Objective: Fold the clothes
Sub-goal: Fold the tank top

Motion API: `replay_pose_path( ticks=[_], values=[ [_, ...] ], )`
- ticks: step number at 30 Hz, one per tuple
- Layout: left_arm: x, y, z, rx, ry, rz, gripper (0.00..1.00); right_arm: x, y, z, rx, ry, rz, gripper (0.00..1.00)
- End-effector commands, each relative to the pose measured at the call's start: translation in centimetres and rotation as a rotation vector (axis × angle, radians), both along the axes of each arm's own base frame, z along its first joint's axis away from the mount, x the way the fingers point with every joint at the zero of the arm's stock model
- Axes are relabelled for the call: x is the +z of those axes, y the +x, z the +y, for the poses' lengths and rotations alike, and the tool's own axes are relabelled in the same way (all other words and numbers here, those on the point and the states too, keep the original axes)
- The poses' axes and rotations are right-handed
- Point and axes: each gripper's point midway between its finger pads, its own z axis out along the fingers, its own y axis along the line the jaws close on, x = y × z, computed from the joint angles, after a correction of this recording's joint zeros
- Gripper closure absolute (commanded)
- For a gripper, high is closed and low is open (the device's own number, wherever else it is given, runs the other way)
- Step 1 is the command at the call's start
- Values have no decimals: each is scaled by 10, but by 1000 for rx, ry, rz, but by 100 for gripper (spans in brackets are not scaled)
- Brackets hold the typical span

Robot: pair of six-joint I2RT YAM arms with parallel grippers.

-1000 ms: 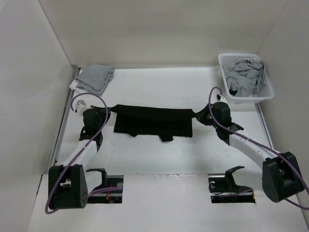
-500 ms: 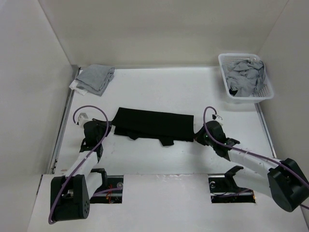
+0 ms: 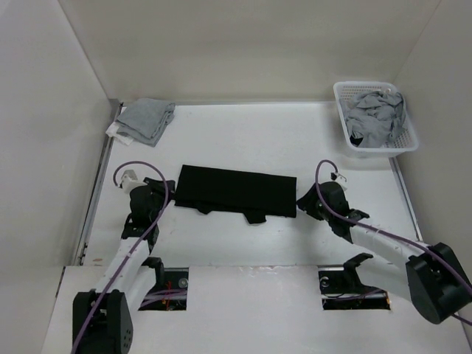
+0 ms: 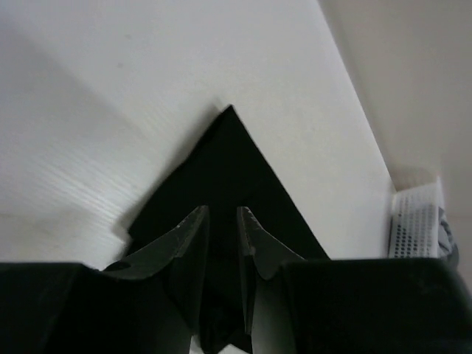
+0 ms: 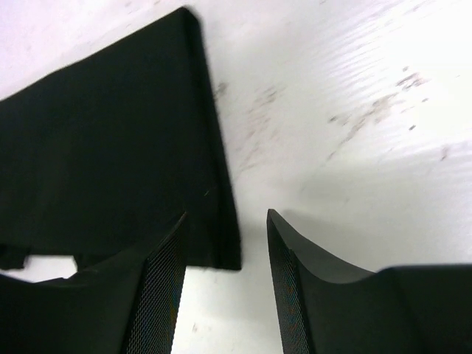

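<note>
The clothes (image 3: 236, 190), a black top, lie on the table as a wide folded band with small flaps sticking out along the near edge. My left gripper (image 3: 164, 193) is at the band's left end. In the left wrist view its fingers (image 4: 221, 212) stand narrowly apart over the black fabric (image 4: 221, 162), which fills the gap. My right gripper (image 3: 302, 200) is at the right end. Its jaws (image 5: 226, 212) are partly open, and the cloth's near right corner (image 5: 110, 147) lies just inside the left finger, flat on the table.
A white basket (image 3: 369, 84) holding grey garments (image 3: 376, 114) stands at the back right, also seen in the left wrist view (image 4: 413, 228). A folded grey cloth (image 3: 145, 120) lies at the back left. White walls close in three sides of the table (image 3: 243, 133).
Both grippers drew the ends of the cloth toward the near side, laying it into a flatter band. Both then opened, the right one partway and the left one slightly.
</note>
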Motion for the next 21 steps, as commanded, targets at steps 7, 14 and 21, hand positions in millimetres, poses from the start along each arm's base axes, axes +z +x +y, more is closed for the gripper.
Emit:
replay_pose_path(
  ticks=[7,14,21],
  values=[
    [46,20,-64,-150,60,-125,79,-2,37,30,34,190,-7,62],
    [42,20,-76,-187,54,-127,79,-11,49,32,-24,242,2,97],
    [47,20,-101,-254,43,-139,77,31,44,-15,-144,91,-123,100]
  ],
)
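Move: The tank top lies folded into a wide strip between the hands. Its right edge is about 3 cm ahead of the right gripper, 3 cm to its left and 3 cm below; a strap sticks out some 16 cm left and 4 cm nearer, and the basket is roughly 28 cm ahead and 22 cm to the right. The strip's left end is about 3 cm right of the left gripper, 1 cm ahead and 6 cm below, with the grey stack some 22 cm ahead and 8 cm left. Slide the open right gripper forward, left and down, some 5 cm in all, rolling its left side up about 10 degrees, and pinch the tank top's right edge shut between the fingers; then lift about 3.5 cm while drawing back to the right a little. Meanwhile swing the left gripper about 9 cm right, over the strip's left end, fingers kept slightly open, turning clockwise. ##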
